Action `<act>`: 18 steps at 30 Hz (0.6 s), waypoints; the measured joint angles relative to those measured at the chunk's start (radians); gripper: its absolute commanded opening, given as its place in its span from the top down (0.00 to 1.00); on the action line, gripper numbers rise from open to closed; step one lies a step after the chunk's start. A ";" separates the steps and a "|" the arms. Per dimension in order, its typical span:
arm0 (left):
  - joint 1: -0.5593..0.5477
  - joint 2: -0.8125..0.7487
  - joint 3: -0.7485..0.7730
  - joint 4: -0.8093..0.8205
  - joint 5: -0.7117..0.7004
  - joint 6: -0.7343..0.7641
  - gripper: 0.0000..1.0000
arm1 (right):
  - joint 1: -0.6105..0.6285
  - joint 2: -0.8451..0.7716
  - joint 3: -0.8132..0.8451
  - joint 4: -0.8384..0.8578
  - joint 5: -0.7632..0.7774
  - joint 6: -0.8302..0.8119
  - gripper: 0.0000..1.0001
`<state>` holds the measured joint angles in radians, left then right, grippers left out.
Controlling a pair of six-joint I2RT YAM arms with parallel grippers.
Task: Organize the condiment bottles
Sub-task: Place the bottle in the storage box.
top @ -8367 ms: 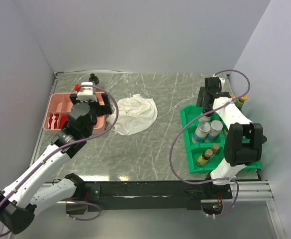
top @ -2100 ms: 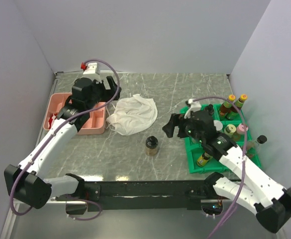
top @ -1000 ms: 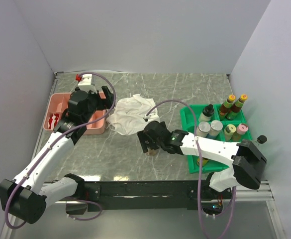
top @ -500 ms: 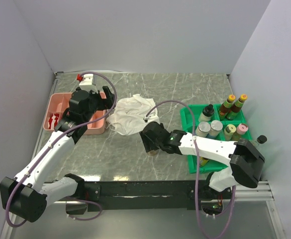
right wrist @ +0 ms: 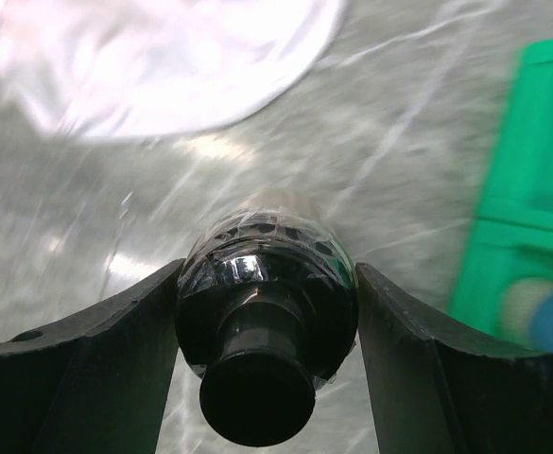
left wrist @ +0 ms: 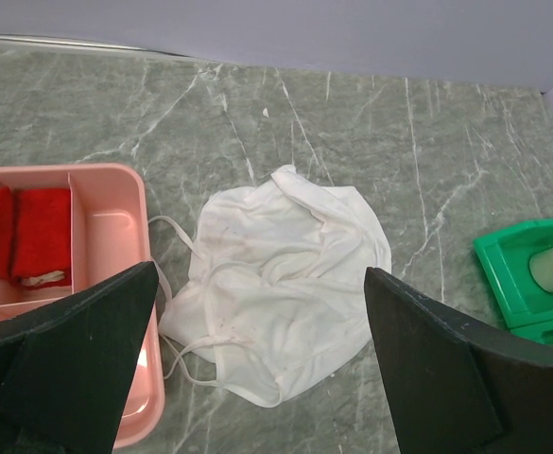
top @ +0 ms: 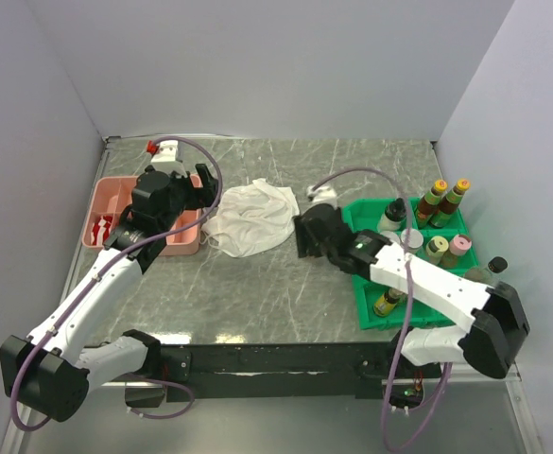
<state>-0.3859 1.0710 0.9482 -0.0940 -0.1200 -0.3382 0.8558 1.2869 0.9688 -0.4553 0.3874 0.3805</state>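
In the right wrist view my right gripper (right wrist: 265, 317) is shut on a dark glass bottle (right wrist: 267, 284) with a black cap (right wrist: 256, 404), held above the marble. From above, that gripper (top: 310, 233) hangs just left of the green tray (top: 354, 223) and hides the bottle. Several condiment bottles stand in the tray: two amber ones with yellow caps (top: 434, 199), a pink-capped one (top: 458, 246) and one in the near compartment (top: 387, 302). My left gripper (top: 198, 194) is open and holds nothing, hovering beside the white cloth (left wrist: 276, 274).
A pink tray (top: 111, 203) with a red item (left wrist: 30, 236) sits at the left. The white cloth (top: 252, 216) lies between the two trays. A black-capped bottle (top: 493, 268) stands inside the right edge of the green tray, near the side wall.
My right gripper closed on the bottle at the table's middle, lifted it and carried it back and right toward the green tray. The left arm has stayed still.
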 measured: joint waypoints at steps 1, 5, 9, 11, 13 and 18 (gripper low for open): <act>-0.001 0.000 0.000 0.000 0.000 0.000 0.03 | -0.034 -0.019 0.000 -0.002 0.004 -0.005 0.52; -0.002 0.000 0.000 0.000 0.001 0.000 0.03 | -0.174 -0.080 0.000 -0.002 0.039 -0.023 0.52; -0.003 0.001 0.000 0.000 0.003 0.000 0.03 | -0.301 -0.092 0.000 -0.002 0.086 -0.037 0.52; -0.004 0.002 0.000 0.000 0.003 0.000 0.03 | -0.356 -0.090 0.000 -0.001 0.095 -0.042 0.52; -0.004 0.003 0.000 0.000 0.004 0.000 0.03 | -0.398 -0.082 0.003 0.000 0.099 -0.048 0.52; -0.005 0.007 0.000 -0.001 0.005 0.000 0.03 | -0.491 -0.012 0.054 0.007 0.093 -0.065 0.53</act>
<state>-0.3904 1.0782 0.9482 -0.0948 -0.1154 -0.3378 0.3645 1.2747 1.0225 -0.4480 0.4808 0.3157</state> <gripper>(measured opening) 0.969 0.732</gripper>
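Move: The bottle already hangs in the right hand's fingers, over bare table; the free left part of the green storage box's far-left compartment lies about 11 cm ahead, 16 cm right and 15 cm below. The black-capped bottle shares that compartment, some 8 cm to the free spot's right; the nearest silver-lidded jar is about 3 cm ahead and 18 cm right. The white cloth lies roughly 11 cm ahead, 16 cm left. From the left hand the free spot is about 42 cm right, 3 cm ahead, 27 cm lower. The bottle, still pinched by its dark top, is carried quickly through the air by the right hand, some 17 cm right and 9 cm forward, from the bare table to the far-left compartment of the storage box. The hand rises about 3 cm early, then keeps that height, turning roughly 30 degrees clockwise with its grip unchanged. ##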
